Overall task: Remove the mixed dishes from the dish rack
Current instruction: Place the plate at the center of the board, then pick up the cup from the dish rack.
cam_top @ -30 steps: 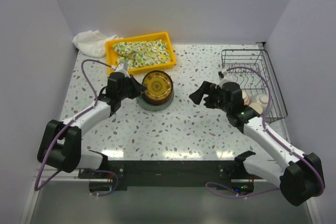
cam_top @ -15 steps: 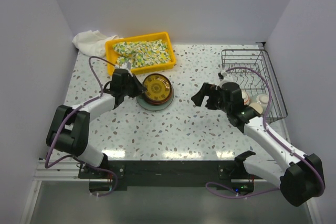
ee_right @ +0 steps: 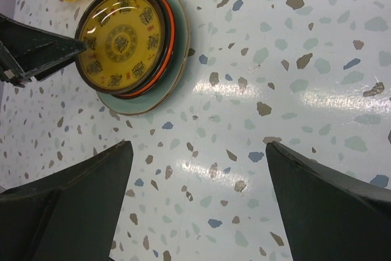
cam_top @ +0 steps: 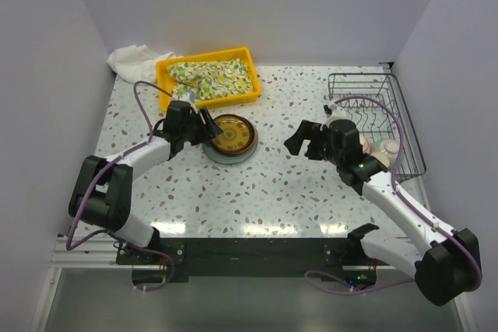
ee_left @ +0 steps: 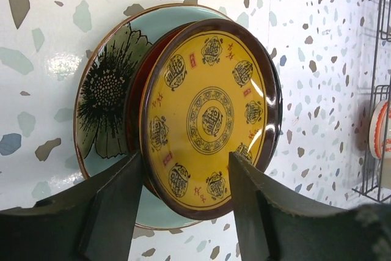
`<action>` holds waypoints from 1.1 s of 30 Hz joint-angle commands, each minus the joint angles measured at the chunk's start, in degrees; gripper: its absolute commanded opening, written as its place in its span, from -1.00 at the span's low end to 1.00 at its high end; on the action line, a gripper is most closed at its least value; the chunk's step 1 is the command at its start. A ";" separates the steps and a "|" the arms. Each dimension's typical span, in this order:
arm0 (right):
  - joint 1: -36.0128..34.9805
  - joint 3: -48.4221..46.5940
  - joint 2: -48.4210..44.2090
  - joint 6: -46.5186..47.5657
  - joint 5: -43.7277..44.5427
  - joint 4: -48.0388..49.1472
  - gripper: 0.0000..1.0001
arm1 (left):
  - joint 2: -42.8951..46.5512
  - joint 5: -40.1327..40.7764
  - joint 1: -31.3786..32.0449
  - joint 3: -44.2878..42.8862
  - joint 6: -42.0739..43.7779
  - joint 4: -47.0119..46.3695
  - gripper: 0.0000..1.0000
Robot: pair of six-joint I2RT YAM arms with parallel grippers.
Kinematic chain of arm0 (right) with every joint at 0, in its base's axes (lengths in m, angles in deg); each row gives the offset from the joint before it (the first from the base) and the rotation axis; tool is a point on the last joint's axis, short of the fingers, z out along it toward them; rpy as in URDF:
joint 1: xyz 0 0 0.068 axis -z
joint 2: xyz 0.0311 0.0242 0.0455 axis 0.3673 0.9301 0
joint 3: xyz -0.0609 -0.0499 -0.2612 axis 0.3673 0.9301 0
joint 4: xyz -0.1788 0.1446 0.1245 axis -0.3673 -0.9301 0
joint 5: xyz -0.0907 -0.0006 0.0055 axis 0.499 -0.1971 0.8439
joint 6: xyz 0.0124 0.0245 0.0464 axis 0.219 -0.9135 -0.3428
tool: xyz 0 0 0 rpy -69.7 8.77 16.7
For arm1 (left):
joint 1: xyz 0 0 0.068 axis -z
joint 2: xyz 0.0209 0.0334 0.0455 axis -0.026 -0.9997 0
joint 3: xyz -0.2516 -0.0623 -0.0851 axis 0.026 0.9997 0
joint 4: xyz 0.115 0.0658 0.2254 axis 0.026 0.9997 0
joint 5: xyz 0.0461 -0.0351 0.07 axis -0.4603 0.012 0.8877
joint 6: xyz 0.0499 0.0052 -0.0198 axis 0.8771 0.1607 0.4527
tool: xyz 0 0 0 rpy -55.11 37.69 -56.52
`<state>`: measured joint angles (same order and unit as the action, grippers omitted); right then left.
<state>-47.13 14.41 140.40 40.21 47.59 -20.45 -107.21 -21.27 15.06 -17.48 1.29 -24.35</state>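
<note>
The brown-yellow patterned plate (cam_top: 232, 131) (ee_left: 211, 117) (ee_right: 120, 40) lies on a black-red bowl (ee_left: 135, 90) (ee_right: 170, 35), which sits on the pale green-blue plate (cam_top: 228, 155) (ee_left: 107, 99). My left gripper (cam_top: 208, 128) (ee_left: 183, 163) is open, its fingers spread to either side of the patterned plate's near rim. Over bare table, my right gripper (cam_top: 299, 139) (ee_right: 198, 151) hangs wide open and holds nothing. The dish rack (cam_top: 373, 83) at the right holds a red-patterned white bowl (cam_top: 387, 148) (ee_left: 377, 129) and other small pieces, partly hidden by the right arm.
A yellow tray (cam_top: 165, 75) with a floral cloth (cam_top: 212, 75) stands just behind the stack. A white towel (cam_top: 132, 61) lies at the back left corner. Walls close in on the left, back and right.
The left gripper brought the patterned plate down onto the stack and then opened off its rim. The right arm has hardly moved.
</note>
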 commanded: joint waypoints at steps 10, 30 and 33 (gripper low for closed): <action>-0.26 -6.24 0.06 5.81 7.00 -3.26 0.90 | 3.15 -1.17 -0.03 -4.33 6.50 4.50 0.41; 6.41 -21.98 7.70 22.95 24.24 -22.25 0.97 | 38.81 12.89 1.90 7.60 20.13 16.02 0.85; 12.12 -22.59 8.41 22.07 21.87 -22.96 0.97 | 47.86 15.79 1.90 12.69 19.60 15.40 0.92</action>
<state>-40.16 -5.29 148.40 60.83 68.79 -40.79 -66.99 -10.89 16.70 -11.08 19.41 -9.42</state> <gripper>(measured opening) 0.984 0.944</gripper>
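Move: Around the left hand's opening fingers lies the left rim of the yellow plate, its middle some 7 cm right, 2 cm ahead and 2 cm below. The pale green plate under the stack is centred about 6 cm right, level fore and aft, 5 cm down; the yellow tray is 26 cm ahead, 2 cm left. From the right hand the orange-patterned bowl in the rack is roughly 23 cm right, 3 cm back, 12 cm below; the pale bowl lies 14 cm farther right of it, 1 cm nearer the base. Opening wider around the yellow plate's rim, the left fingers come free; after a near-still start that hand rises about 13 cm while drawing back and left from the stack, its fingers tilting upward. Meanwhile the wide-open, empty right hand sweeps some 11 cm right, with a little forward and up, towards the rack's bowls, rolling its left side down and turning slightly clockwise. ##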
